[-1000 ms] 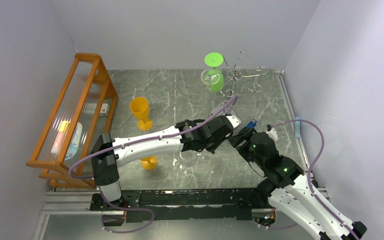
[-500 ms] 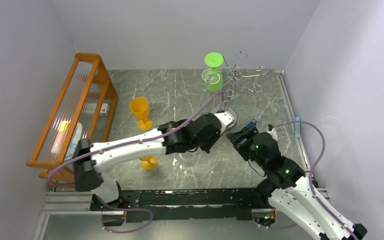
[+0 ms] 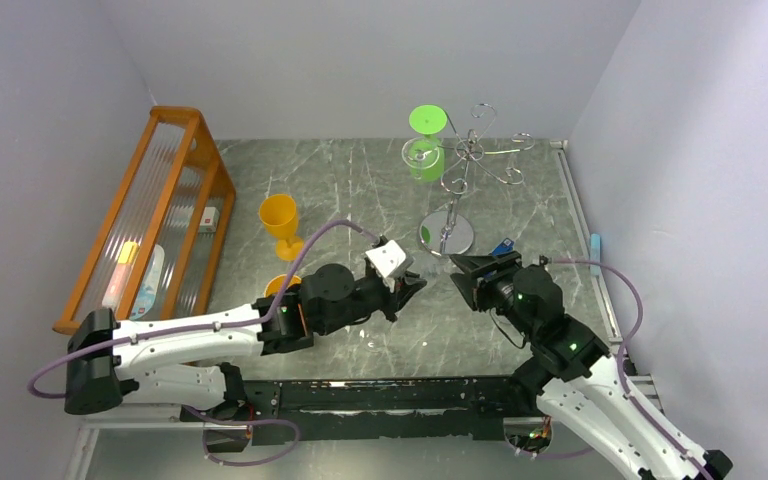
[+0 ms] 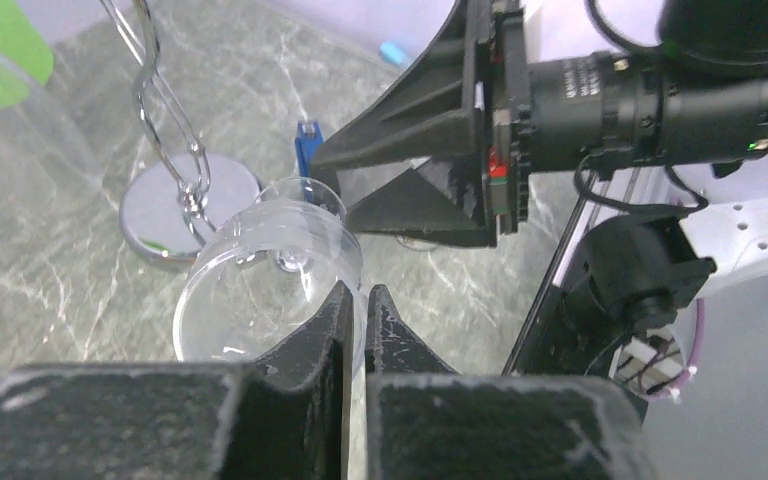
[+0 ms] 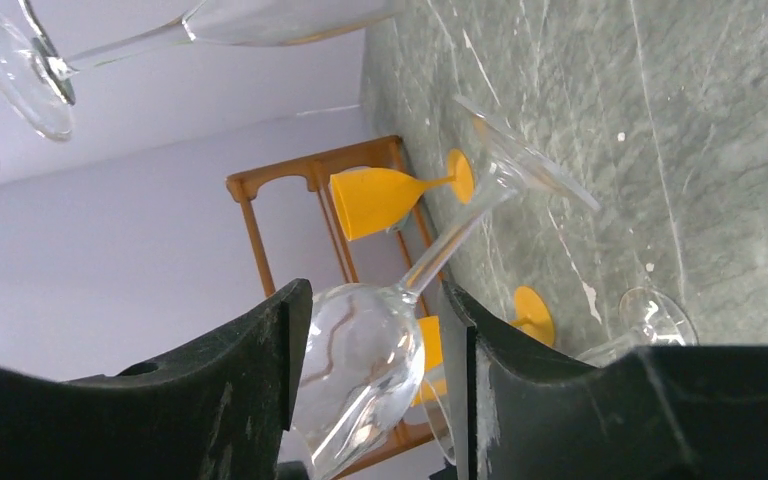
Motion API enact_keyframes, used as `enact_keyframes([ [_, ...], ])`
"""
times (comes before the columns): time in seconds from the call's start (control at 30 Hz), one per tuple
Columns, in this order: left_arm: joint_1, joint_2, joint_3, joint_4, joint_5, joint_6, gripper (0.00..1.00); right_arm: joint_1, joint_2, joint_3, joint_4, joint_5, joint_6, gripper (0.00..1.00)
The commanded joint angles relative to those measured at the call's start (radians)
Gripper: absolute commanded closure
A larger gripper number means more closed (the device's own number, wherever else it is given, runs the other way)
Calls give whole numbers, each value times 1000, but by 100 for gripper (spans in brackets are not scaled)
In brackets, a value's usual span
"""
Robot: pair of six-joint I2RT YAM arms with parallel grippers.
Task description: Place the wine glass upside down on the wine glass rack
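A clear wine glass (image 4: 260,265) hangs tilted in the air between my two grippers. My left gripper (image 4: 358,292) is shut on the bowl's rim, one finger inside the bowl and one outside. In the right wrist view my right gripper (image 5: 375,290) straddles that bowl (image 5: 365,365), with a thin gap still showing on one side. The stem runs up to the foot (image 5: 530,160). In the top view the two grippers (image 3: 410,283) (image 3: 460,265) face each other at mid-table. Behind them stands the chrome wine glass rack (image 3: 470,150) on its round base (image 3: 447,233).
A green glass (image 3: 427,140) and a clear glass (image 5: 20,70) hang upside down on the chrome rack. One orange glass (image 3: 280,222) stands at mid-left, and another (image 3: 282,285) is partly hidden by my left arm. An orange wooden rack (image 3: 150,220) lines the left wall. Another clear glass (image 3: 372,335) stands near the front.
My left arm has raised its gripper, and its jaws have closed onto the glass rim. The right fingers have narrowed around the bowl.
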Motion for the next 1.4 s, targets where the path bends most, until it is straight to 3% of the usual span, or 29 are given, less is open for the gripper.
enact_keyframes([
  [0.0, -9, -44, -75, 394, 3, 59, 95, -4, 65, 42, 43, -33, 53, 47],
  [0.3, -12, -69, -169, 560, 19, 79, 95, -4, 125, 30, 128, -78, 99, 64],
  [0.7, -12, -84, -217, 586, 33, 78, 95, -5, 144, -2, 236, -107, 145, 66],
  [0.93, -12, -82, -223, 579, 40, 81, 95, -4, 136, -34, 280, -124, 161, 83],
  [1.0, -12, -84, -228, 566, 33, 81, 95, -5, 138, -39, 291, -120, 163, 98],
  [1.07, -12, -87, -232, 542, 21, 75, 88, -5, 140, -43, 297, -101, 151, 100],
  [1.2, -12, -105, -257, 482, -21, 47, 55, -4, 146, -32, 298, -13, 81, 100],
  [1.37, -12, -171, -295, 428, -76, 13, 31, -5, 155, 17, 276, 116, -90, 100],
])
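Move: The clear wine glass, lying sideways with its rim pinched by the left hand, has its middle about 5 cm left, 2 cm ahead and 3 cm below the right hand; from the left hand that is some 6 cm ahead, 7 cm right and 1 cm below. The wine glass rack stands roughly 25 cm straight ahead of the right hand, its middle 4 cm lower. From the right hand, the hanging green glass is 27 cm ahead, 7 cm left and level in height, and the blue tool 20 cm ahead, 9 cm right and 21 cm below. The clear glass changes hands: the left hand lifts it about 3 cm and tilts its foot end up some 15 degrees, while the right hand comes about 3.5 cm left, rising and edging forward, and pinches the stem between bowl and foot. The left fingers then open off the bowl and ease slightly left and down, as the right eases slightly forward, right and down. ##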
